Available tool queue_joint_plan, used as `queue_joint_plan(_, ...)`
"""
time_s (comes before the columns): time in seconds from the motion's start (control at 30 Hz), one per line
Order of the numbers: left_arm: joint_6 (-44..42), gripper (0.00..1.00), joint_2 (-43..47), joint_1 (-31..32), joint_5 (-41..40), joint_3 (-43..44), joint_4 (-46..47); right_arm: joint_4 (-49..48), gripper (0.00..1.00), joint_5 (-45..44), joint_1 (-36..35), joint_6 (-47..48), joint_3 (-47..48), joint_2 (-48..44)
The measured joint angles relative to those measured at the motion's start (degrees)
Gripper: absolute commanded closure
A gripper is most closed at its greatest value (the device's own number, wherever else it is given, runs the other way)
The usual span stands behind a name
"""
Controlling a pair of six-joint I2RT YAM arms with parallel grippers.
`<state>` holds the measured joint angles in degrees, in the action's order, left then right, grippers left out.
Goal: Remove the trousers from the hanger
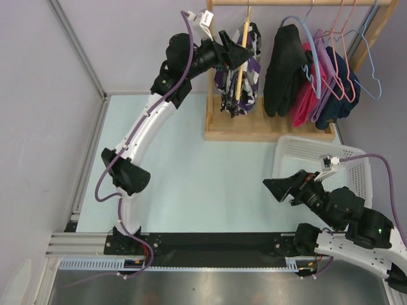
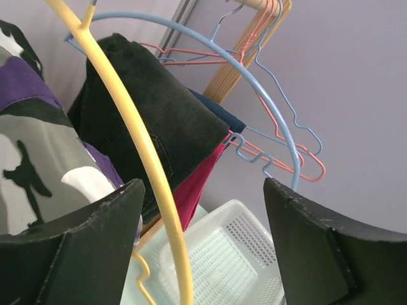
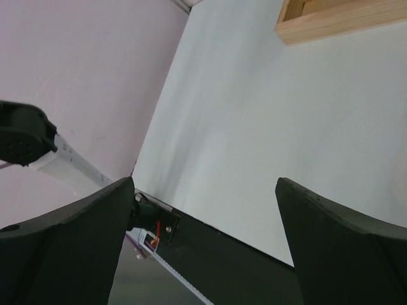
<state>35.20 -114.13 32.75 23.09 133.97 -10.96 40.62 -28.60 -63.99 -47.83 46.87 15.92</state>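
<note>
Purple camouflage trousers (image 1: 236,86) hang on a yellow hanger (image 1: 242,63) at the left end of the wooden rack. My left gripper (image 1: 245,56) is raised to that hanger and is open. In the left wrist view the yellow hanger (image 2: 137,140) runs between the jaws of the left gripper (image 2: 203,187), close to the left finger and not clamped. The camouflage trousers (image 2: 38,146) lie just left of it. My right gripper (image 1: 275,186) hovers well above the table beside the basket. In its wrist view the right gripper (image 3: 203,187) is open and holds nothing.
Black (image 1: 286,63), pink and navy garments hang further right on blue and pink wire hangers (image 2: 280,121). A white plastic basket (image 1: 318,151) sits at the right, in front of the rack's wooden base (image 1: 267,130). A metal frame post (image 1: 76,47) borders the table on the left.
</note>
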Motion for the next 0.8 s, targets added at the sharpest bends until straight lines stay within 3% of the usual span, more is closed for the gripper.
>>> queue_joint_plan(0.17,2.78,0.31,-4.0,0.02,0.72,1.03,2.56,0.26,0.0,2.69,0.0,0.0,-0.02,0.79)
queue_joint_plan(0.23,3.85,0.46,-4.68,0.02,0.66,1.03,3.91,0.24,0.0,3.41,0.0,-0.02,-0.04,0.72)
queue_joint_plan(0.43,7.37,0.64,-5.51,0.0,1.03,1.03,8.74,0.26,0.0,3.91,0.0,-0.13,-0.26,0.04)
queue_joint_plan(0.47,8.11,0.76,-5.79,0.0,1.14,1.03,9.79,0.28,0.0,3.91,0.0,-0.13,-0.26,-0.07)
queue_joint_plan(0.53,9.38,0.88,-6.36,0.0,1.44,1.03,11.15,0.24,0.0,3.91,0.0,-0.13,-0.26,-0.15)
queue_joint_plan(0.57,10.82,1.0,-6.78,0.0,1.77,1.05,12.13,0.24,0.0,3.91,0.0,-0.13,-0.26,-0.15)
queue_joint_plan(0.8,20.68,1.0,-11.15,-1.05,2.93,1.53,16.55,0.28,0.0,4.09,0.0,-0.57,-0.26,-0.13)
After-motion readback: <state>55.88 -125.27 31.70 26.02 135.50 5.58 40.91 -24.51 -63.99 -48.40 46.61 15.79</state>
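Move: Just forward and right of the left hand, some 3 cm each way and slightly lower, runs the near arm of the yellow hanger, between its open fingers. The camouflage trousers hang about 9 cm farther forward than the hand and 12 below; the dark trousers are roughly 15 cm right, 9 forward and 10 below. From the right hand, the hanger arm lies around 32 cm ahead, 12 left and 20 higher. Closing on the yellow hanger's near arm, the left fingers go from wide open to shut and pinch the bar between their tips. Meanwhile the hand eases about 5 cm forward and right, dipping, rising a little and dipping again to end some 3 cm lower, and rolls roughly 20 degrees about its own pointing line, counter-clockwise as seen from behind it. ##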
